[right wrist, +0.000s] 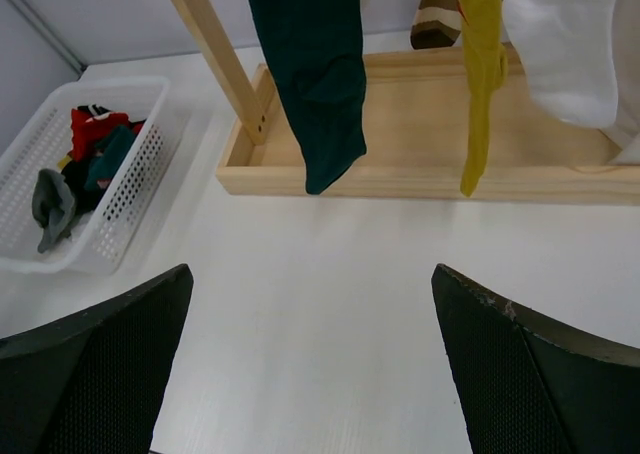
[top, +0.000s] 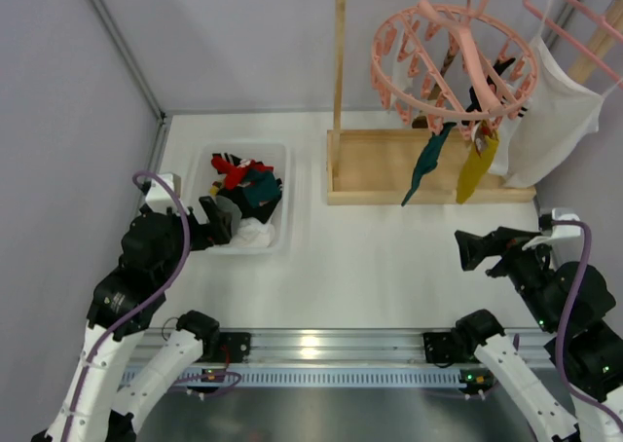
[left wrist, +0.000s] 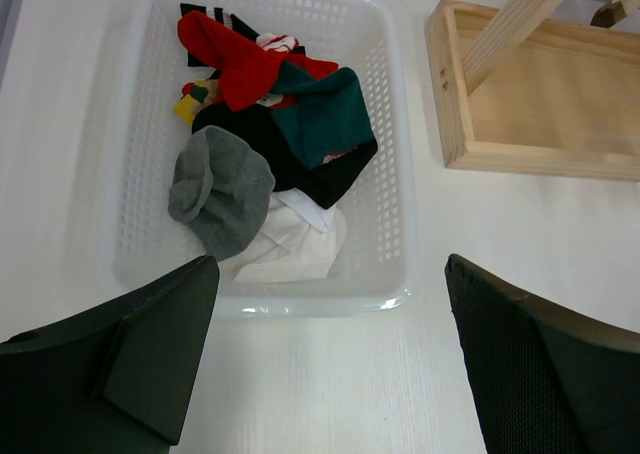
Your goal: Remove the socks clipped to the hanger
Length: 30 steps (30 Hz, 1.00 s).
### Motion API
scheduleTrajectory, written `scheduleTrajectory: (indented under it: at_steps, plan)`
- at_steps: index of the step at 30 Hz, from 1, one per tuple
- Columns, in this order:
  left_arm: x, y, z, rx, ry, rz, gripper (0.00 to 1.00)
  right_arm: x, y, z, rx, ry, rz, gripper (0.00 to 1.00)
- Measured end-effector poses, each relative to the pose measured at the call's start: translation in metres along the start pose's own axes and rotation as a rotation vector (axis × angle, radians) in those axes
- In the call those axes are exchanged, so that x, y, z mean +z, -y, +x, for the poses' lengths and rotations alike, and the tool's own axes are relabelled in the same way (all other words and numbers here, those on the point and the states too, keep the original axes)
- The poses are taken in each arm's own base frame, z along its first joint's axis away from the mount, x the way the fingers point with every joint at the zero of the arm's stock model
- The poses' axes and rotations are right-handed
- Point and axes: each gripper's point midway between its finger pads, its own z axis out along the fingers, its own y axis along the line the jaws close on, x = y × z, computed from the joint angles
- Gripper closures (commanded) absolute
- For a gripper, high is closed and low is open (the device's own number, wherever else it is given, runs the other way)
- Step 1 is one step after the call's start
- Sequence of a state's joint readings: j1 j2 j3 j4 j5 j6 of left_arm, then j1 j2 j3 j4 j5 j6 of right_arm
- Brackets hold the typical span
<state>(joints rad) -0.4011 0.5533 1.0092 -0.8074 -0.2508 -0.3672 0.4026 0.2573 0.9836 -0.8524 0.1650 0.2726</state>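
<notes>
The round pink hanger [top: 453, 62] hangs by its hook from the wooden rail at the top right. A teal sock [top: 425, 165] [right wrist: 310, 74] and a mustard sock [top: 477, 167] [right wrist: 482, 64] dangle from its pegs over the rack base. A black sock [top: 490, 84] shows inside the ring, and a brown striped sock [right wrist: 435, 14] hangs behind. My right gripper [top: 472, 249] [right wrist: 312, 274] is open and empty above bare table, well short of the socks. My left gripper [top: 216, 220] [left wrist: 328, 274] is open and empty at the basket's near edge.
A white perforated basket [top: 286, 199] [left wrist: 390, 124] holds several loose socks in red, teal, black, grey and white. The wooden rack's tray base [top: 380, 165] [right wrist: 400, 179] and upright post [top: 339, 72] stand behind. A large white garment [top: 550, 121] hangs on a plain pink hanger [top: 584, 33].
</notes>
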Motion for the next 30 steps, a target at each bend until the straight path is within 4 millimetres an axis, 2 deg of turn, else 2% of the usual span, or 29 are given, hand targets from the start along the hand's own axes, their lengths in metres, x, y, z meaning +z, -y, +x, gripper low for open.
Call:
scheduleTrajectory:
  at_steps: [4,8,13,18,24,30]
  plan:
    - [-0.001,0.005,-0.003,-0.002,0.005,0.028,0.01,0.004,0.001,0.001,0.004,-0.011,0.011,0.00]
    - [-0.001,0.014,-0.007,-0.007,0.016,0.073,0.01,0.016,0.005,0.003,0.035,0.003,0.049,0.01]
    - [0.002,0.026,-0.008,-0.011,0.021,0.135,0.01,0.034,0.000,0.007,0.028,0.003,0.031,0.00]
    - [0.014,0.032,0.010,-0.002,-0.033,0.164,0.02,0.074,0.001,0.010,-0.033,-0.053,0.074,0.01]
    - [0.021,0.035,0.031,0.006,-0.096,0.187,0.02,0.113,0.009,0.030,-0.096,-0.120,0.124,0.01]
    - [0.017,0.041,0.030,0.004,-0.090,0.231,0.01,0.153,-0.013,0.070,-0.056,-0.158,0.005,0.01]
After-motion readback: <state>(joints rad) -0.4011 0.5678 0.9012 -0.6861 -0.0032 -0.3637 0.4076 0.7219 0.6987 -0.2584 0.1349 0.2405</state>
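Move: The teal sock hangs from the near edge of the clip ring, its middle about 16 cm ahead of the right hand, 7 cm to its left and nearly level with it. The yellow sock hangs about 10 cm to the right of the teal one and 2 cm farther out, and the pink clip ring's centre is roughly 27 cm ahead of the right hand, 4 cm left and 12 cm up. From the left hand the teal sock is some 42 cm right, 10 cm ahead and about level. With its jaws wide open, the right hand drives forward about 13 cm towards the teal sock, sinking some 8 cm to the level of the toe and swinging about 6 cm left late in the reach, while it tips slightly nose-down and ends just short of the sock. Meanwhile the left hand, also open and empty, drifts about 5 cm right, away from the basket side and towards the hanging socks, rising a little before it dips to 2 cm lower, and turns some 13 degrees clockwise. ##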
